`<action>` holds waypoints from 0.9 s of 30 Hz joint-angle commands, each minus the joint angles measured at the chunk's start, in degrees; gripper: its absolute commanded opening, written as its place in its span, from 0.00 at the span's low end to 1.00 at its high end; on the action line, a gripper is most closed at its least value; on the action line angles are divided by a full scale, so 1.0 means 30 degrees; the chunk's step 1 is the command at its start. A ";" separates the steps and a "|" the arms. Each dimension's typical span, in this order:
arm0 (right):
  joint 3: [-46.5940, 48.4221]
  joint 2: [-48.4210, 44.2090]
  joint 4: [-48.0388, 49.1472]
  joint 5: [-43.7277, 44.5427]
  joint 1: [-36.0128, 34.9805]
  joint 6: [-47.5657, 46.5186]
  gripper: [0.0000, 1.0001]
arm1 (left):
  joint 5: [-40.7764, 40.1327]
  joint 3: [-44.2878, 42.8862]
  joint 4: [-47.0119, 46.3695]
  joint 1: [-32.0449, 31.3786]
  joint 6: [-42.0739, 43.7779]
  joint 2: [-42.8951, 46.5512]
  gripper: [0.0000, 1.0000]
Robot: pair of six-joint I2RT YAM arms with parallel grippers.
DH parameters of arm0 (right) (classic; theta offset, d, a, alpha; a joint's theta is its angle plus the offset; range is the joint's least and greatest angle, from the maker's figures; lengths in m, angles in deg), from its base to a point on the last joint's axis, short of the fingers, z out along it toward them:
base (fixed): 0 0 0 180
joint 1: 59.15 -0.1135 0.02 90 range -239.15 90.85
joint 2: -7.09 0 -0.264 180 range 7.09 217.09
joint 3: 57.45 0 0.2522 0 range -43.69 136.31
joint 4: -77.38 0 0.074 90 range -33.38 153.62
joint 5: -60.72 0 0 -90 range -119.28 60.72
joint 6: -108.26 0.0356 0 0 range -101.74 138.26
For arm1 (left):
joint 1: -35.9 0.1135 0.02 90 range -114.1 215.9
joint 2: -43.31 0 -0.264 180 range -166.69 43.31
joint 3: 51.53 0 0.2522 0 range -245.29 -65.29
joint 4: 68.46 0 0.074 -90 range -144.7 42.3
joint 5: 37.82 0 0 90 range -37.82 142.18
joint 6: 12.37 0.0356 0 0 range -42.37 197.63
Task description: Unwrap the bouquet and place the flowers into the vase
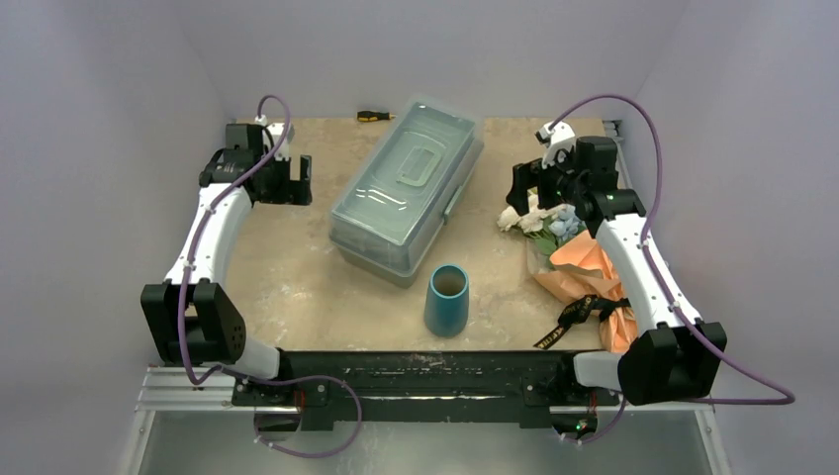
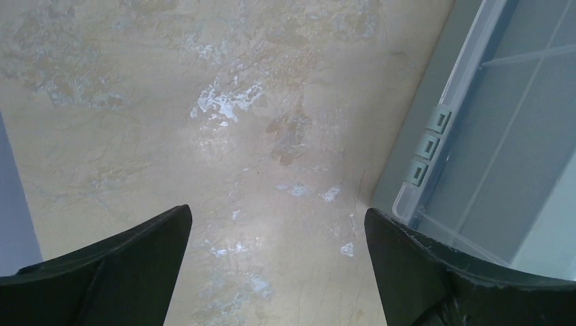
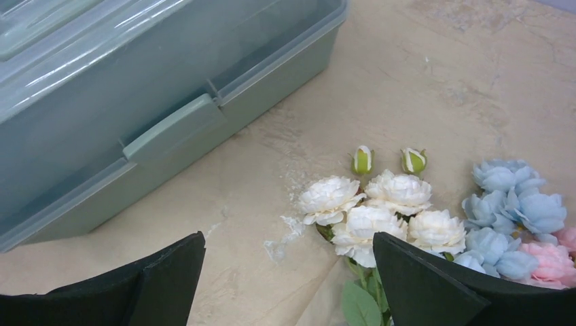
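Note:
The bouquet (image 1: pixel 584 282) lies on the table's right side, wrapped in orange paper and tied with a black ribbon (image 1: pixel 579 315). Its flowers (image 1: pixel 539 218) point to the back: cream-white roses (image 3: pixel 380 210), pale blue blossoms (image 3: pixel 509 204) and a pink one at the right edge. The teal vase (image 1: pixel 447 299) stands upright near the front middle, nothing in it. My right gripper (image 3: pixel 289 261) hangs open well above the white roses, holding nothing. Far left at the back, my left gripper (image 2: pixel 278 238) is open over bare table.
A translucent grey-green toolbox (image 1: pixel 408 188) with its lid shut fills the table's middle, between the two arms; its corner (image 2: pixel 435 156) is close to my left gripper's right finger. A small screwdriver (image 1: pixel 374 116) lies at the back edge. Grey walls enclose the table.

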 commanded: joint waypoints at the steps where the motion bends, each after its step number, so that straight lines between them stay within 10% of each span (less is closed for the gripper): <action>1: 0.0785 -0.0131 -0.0582 -0.1880 0.0041 -0.1480 0.98 | 0.0771 -0.1536 -0.0716 0.0158 0.0206 0.0712 1.00; 27: 0.4793 0.7879 0.0621 -0.2628 -0.3703 -0.4961 0.98 | 0.6020 -0.6850 0.1492 0.0155 0.3100 -0.0417 1.00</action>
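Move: The green box's front latch is about 15 cm to the right hand's left, 5 cm farther out and some 14 cm lower. The bouquet's white roses lie almost under this hand, about 2 cm ahead and 20 cm down. The vase stands some 16 cm to its left, 19 cm back and 14 cm lower. From the left hand the latch is roughly 31 cm to the right, 4 cm ahead and 10 cm below. Towards the box's latch side goes the right hand, open and touching nothing: first mostly left, then left, down and a little forward, about 9 cm across and 7 cm lower, turning some 25 degrees counter-clockwise to face the latch. The open left hand meanwhile rises about 11 cm, drifting slightly left and forward while its fingers tip up and swing clockwise. ##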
